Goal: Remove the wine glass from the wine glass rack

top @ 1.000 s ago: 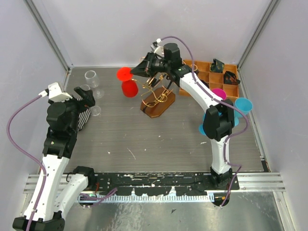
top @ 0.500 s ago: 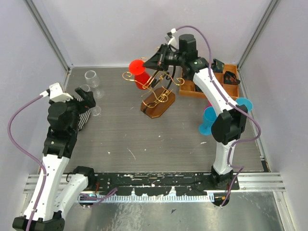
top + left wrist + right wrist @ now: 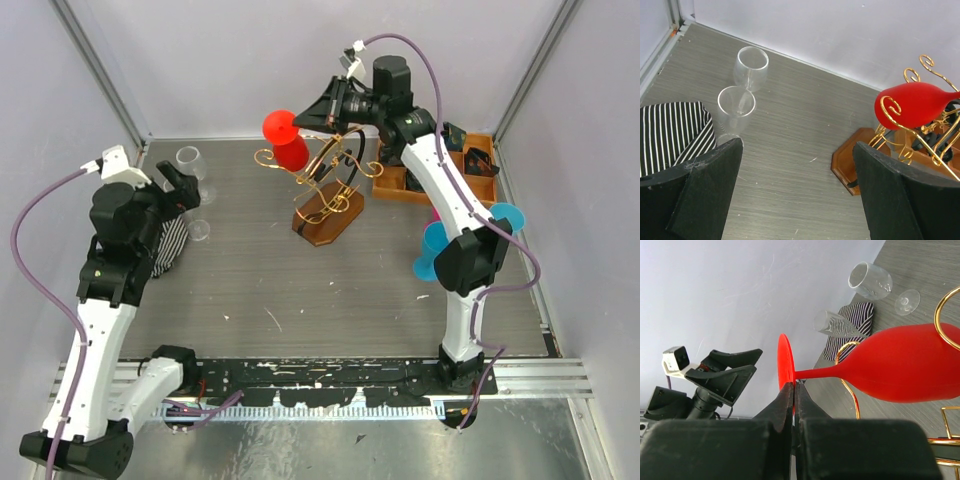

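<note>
The red wine glass (image 3: 288, 146) lies nearly on its side in the air at the back left of the wine glass rack (image 3: 330, 185). The rack is gold wire on a brown oval base. My right gripper (image 3: 308, 122) is shut on the rim of the glass's round foot (image 3: 784, 365), and the bowl (image 3: 910, 365) points away from it. Gold scroll ends cross in front of the bowl (image 3: 915, 102); I cannot tell if they touch. My left gripper (image 3: 182, 192) hangs open over the table (image 3: 797, 145), well left of the rack, with nothing between its fingers.
Two clear glasses (image 3: 190, 160) (image 3: 200, 228) and a striped cloth (image 3: 168, 245) lie by the left gripper. An orange-brown compartmented tray (image 3: 445, 165) sits at the back right. Blue glasses (image 3: 505, 217) (image 3: 432, 252) stand beside the right arm.
The right arm has carried the red glass a little up and to the right, still in the air at the back left of the rack. The left arm shifted slightly left.
</note>
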Robot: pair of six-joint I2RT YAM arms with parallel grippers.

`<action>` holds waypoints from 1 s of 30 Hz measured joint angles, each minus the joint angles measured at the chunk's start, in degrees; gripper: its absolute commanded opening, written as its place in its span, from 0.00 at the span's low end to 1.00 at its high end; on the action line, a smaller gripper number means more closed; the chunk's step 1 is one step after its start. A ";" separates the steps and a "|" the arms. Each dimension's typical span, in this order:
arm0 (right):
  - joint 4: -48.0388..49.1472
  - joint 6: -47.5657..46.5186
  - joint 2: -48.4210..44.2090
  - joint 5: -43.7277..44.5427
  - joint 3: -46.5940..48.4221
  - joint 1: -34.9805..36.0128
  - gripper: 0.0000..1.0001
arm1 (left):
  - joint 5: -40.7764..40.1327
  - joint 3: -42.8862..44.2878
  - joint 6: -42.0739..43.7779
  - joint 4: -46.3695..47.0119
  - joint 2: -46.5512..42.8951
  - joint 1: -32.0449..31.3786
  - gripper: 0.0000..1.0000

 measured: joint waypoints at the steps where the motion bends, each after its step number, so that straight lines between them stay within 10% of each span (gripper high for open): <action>1: 0.11 -0.28 -0.07 -0.37 0.00 -0.02 0.01 | 0.50 0.90 -0.15 -0.76 0.50 0.00 0.98; 21: -10.08 -56.63 -34.23 12.92 -17.25 23.39 0.01 | 10.27 26.58 -5.07 -16.39 12.81 0.57 0.98; 30: -19.91 -72.52 -33.18 20.15 -21.24 28.81 0.01 | 26.93 29.35 -10.16 -17.57 16.46 1.33 0.98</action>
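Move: The right hand, shut on the foot of the red wine glass, has its middle about 9 cm below, 3 cm left and 3 cm ahead. The open left gripper waits some 27 cm left, 12 cm back and 5 cm lower; the rack stands about 6 cm right, 3 cm back and 22 cm below. From the left hand the glass lies some 24 cm right, 15 cm ahead, 5 cm lower; two clear glasses stand 6 and 14 cm ahead, 2 cm left, 25 cm below. Back towards the base in a quick arc, the right hand swings the red glass some 23 cm, rising about 9 cm and sinking most of that again, while its wrist turns some 65 degrees so the bowl swings up and forward; the pinch on the foot holds. Fingers open, the left hand rises about 8 cm, then goes 8 cm right towards the glass, turning clockwise. ##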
